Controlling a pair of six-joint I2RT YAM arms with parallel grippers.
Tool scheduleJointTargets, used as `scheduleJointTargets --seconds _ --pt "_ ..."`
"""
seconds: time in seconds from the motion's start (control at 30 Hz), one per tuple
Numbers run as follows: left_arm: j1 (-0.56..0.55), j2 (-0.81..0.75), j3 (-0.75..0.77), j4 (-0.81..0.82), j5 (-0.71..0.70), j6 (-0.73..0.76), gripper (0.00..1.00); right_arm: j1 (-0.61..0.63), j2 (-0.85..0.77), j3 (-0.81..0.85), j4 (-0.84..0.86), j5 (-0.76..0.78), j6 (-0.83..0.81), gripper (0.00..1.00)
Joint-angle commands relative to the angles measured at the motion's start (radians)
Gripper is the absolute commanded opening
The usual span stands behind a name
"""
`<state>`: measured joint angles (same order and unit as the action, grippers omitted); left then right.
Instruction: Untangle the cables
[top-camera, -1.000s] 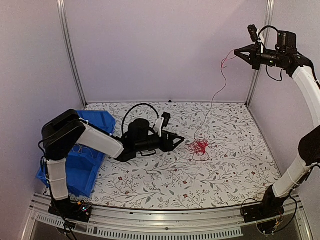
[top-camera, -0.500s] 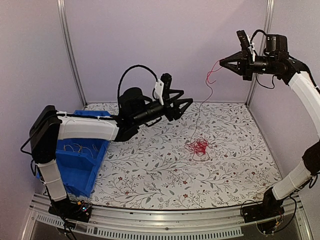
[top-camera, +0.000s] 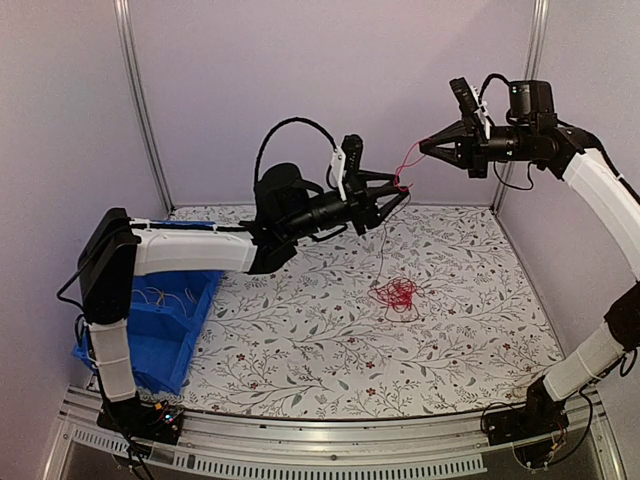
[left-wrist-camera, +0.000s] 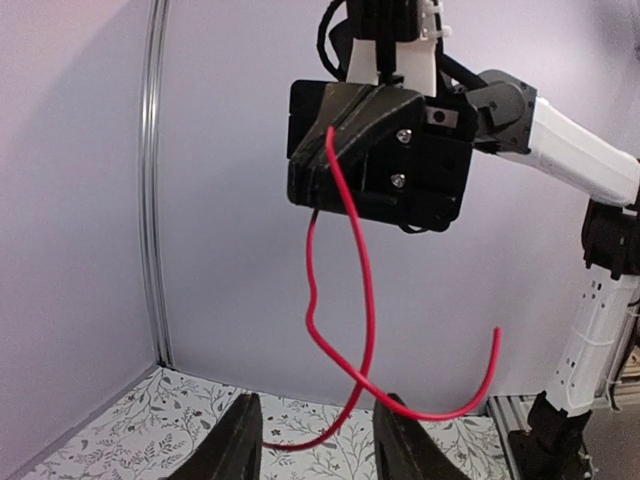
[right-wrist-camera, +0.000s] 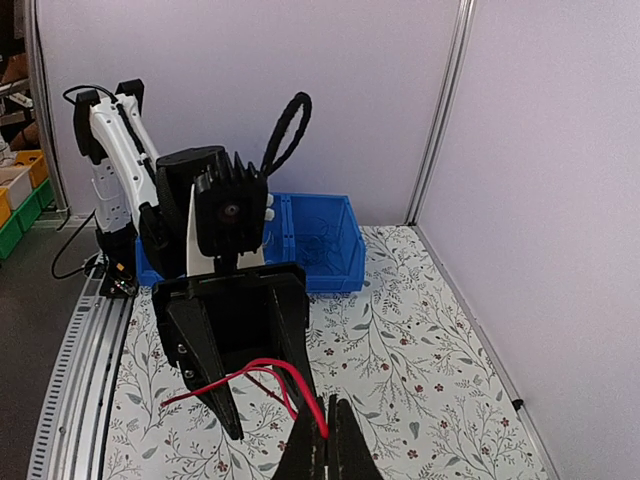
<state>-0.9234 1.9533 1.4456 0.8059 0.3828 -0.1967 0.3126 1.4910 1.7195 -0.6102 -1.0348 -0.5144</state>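
The cables show as a red clump (top-camera: 398, 293) lying on the flowered table, with one red strand (left-wrist-camera: 369, 300) rising from it. My right gripper (top-camera: 425, 151) is high at the back right, shut on the top of that strand (right-wrist-camera: 265, 365); in its own view its jaws (right-wrist-camera: 325, 412) pinch the wire. My left gripper (top-camera: 400, 194) is raised just left of and below it. Its jaws (left-wrist-camera: 318, 402) stand open, and the red strand loops between the two fingers without being pinched. The right wrist view shows the left gripper (right-wrist-camera: 272, 425) facing me, straddling the wire.
A blue bin (top-camera: 172, 322) holding thin pale wires sits at the table's left edge beneath the left arm. Enclosure walls and aluminium posts (top-camera: 140, 100) ring the table. The two grippers are almost touching in mid-air.
The left arm rose from the table and swung up and right to the hanging strand. The right gripper moved left with the cable end. The left jaws narrowed somewhat around the strand.
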Motion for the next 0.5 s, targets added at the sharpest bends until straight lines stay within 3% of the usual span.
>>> scheduleJointTargets --seconds 0.0,0.1,0.17,0.3,0.37,0.47 --pt "-0.008 0.018 0.033 0.017 0.033 -0.014 0.28 0.009 -0.016 -0.020 0.015 0.018 -0.004 0.00" --pt "-0.006 0.011 0.032 0.022 0.039 -0.019 0.10 0.011 -0.020 -0.046 0.025 0.026 -0.011 0.02" --pt "-0.003 -0.010 0.027 0.024 0.031 -0.017 0.00 0.010 -0.023 -0.085 0.049 0.034 -0.008 0.17" --pt "0.005 -0.087 -0.005 0.015 -0.038 0.002 0.00 0.001 -0.044 -0.250 0.181 0.104 0.043 0.62" --pt "0.011 -0.129 -0.031 0.009 -0.091 0.009 0.00 -0.003 -0.054 -0.371 0.259 0.093 0.085 0.76" --pt "0.014 -0.176 -0.052 0.004 -0.133 0.023 0.00 0.000 -0.048 -0.509 0.355 0.069 0.105 0.86"
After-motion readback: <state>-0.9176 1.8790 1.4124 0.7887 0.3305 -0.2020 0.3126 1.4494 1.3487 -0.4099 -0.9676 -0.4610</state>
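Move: The red cable strand, held at its upper part by the right fingers, runs between the left hand's half-open fingers, level and only about 1 cm to the right of that hand's point. From the right hand, this strand in the left jaws lies some 4 cm left and about 6 cm below. The red tangle sits on the table roughly 35 cm below the left hand and 8 cm to its right, neither ahead nor back. The left fingers close fully on the red strand, pinching it while the hand stays almost still, then lift it about 2 cm and shift slightly left. Once they have shut, the right fingers open wide and let go of the cable, and the right hand sinks about 10 cm, past the left gripper's right side, down towards the tangle. ##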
